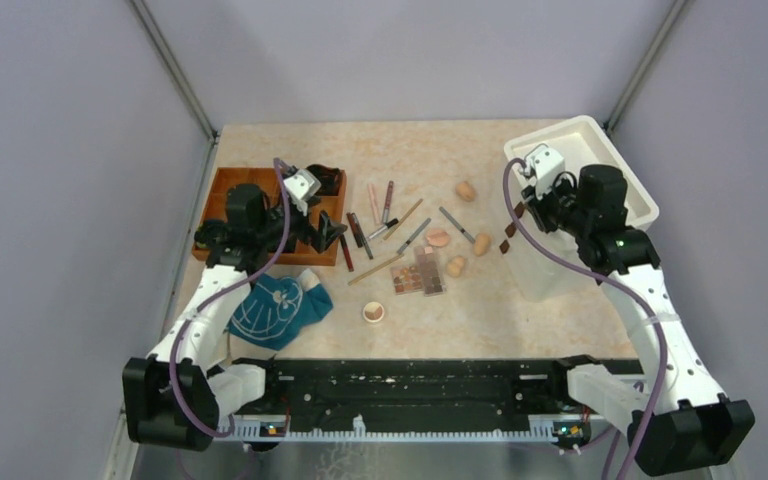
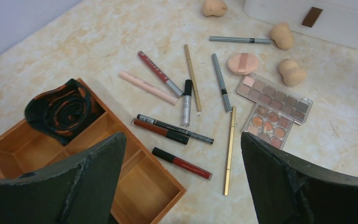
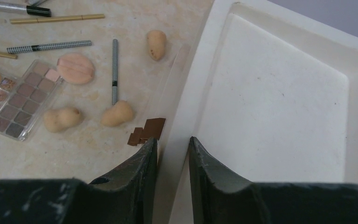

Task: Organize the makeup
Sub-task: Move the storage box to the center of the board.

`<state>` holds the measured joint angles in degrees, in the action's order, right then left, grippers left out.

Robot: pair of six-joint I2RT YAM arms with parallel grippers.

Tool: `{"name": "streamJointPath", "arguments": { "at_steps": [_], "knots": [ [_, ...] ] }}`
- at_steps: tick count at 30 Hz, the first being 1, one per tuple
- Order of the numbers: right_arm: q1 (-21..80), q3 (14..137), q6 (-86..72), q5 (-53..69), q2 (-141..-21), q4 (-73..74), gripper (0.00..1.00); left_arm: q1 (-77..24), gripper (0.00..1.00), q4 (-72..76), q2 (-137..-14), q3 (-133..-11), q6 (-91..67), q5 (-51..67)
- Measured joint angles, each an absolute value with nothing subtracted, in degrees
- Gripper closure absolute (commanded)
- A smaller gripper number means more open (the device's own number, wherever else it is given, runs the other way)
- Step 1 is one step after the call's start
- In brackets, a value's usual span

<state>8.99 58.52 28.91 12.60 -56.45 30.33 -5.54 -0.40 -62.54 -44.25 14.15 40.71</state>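
Note:
The makeup lies scattered mid-table: slim pencils and tubes, tan sponges, an eyeshadow palette and a small round compact. My left gripper hangs open above the corner of the wooden organizer. Below it lie a dark red tube and a gold pencil. My right gripper is shut on the left wall of the white bin, one finger outside and one inside. Sponges and a pink puff lie just left of it.
The wooden organizer stands at the left with a dark rolled item in one compartment. A teal patterned cloth lies in front of it. The white bin sits at the right with a brown label on its outer wall.

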Motion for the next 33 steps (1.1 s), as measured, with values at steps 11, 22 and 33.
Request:
{"name": "streamJointPath", "arguments": {
  "at_steps": [11,22,33],
  "knots": [
    [9.0,66.5,28.6,11.0,-71.5,21.4,1.0,-12.4,0.01,2.7,-66.4,-44.2,14.4,37.8],
    [8.4,73.0,32.9,20.3,-79.8,20.3,1.0,-12.4,0.01,5.6,-66.4,-43.4,14.4,36.3],
    [8.5,73.9,38.0,29.9,-79.2,25.3,1.0,-13.6,0.01,5.6,-67.0,-43.3,15.2,35.6]
  ]
}}
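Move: The right gripper already pinches the storage box by its left rim; the box's middle lies about 7 cm ahead and 8 cm right of that hand. The board's centre is some 28 cm to its left and 4 cm back, 18 cm below. The far sponge sits roughly 8 cm ahead and 12 cm left, the middle sponge 4 cm back and 9 cm left. From the left hand, the board's centre is about 16 cm right and 3 cm back. Keep the right fingers pinched on the left rim and push the storage box forward about 10 cm along the table, then haul it left towards the board's middle, easing back slightly and turning the wrist some 20 degrees counter-clockwise. Meanwhile bring the left gripper, wide open, about 4 cm right and slightly down towards the centre. ##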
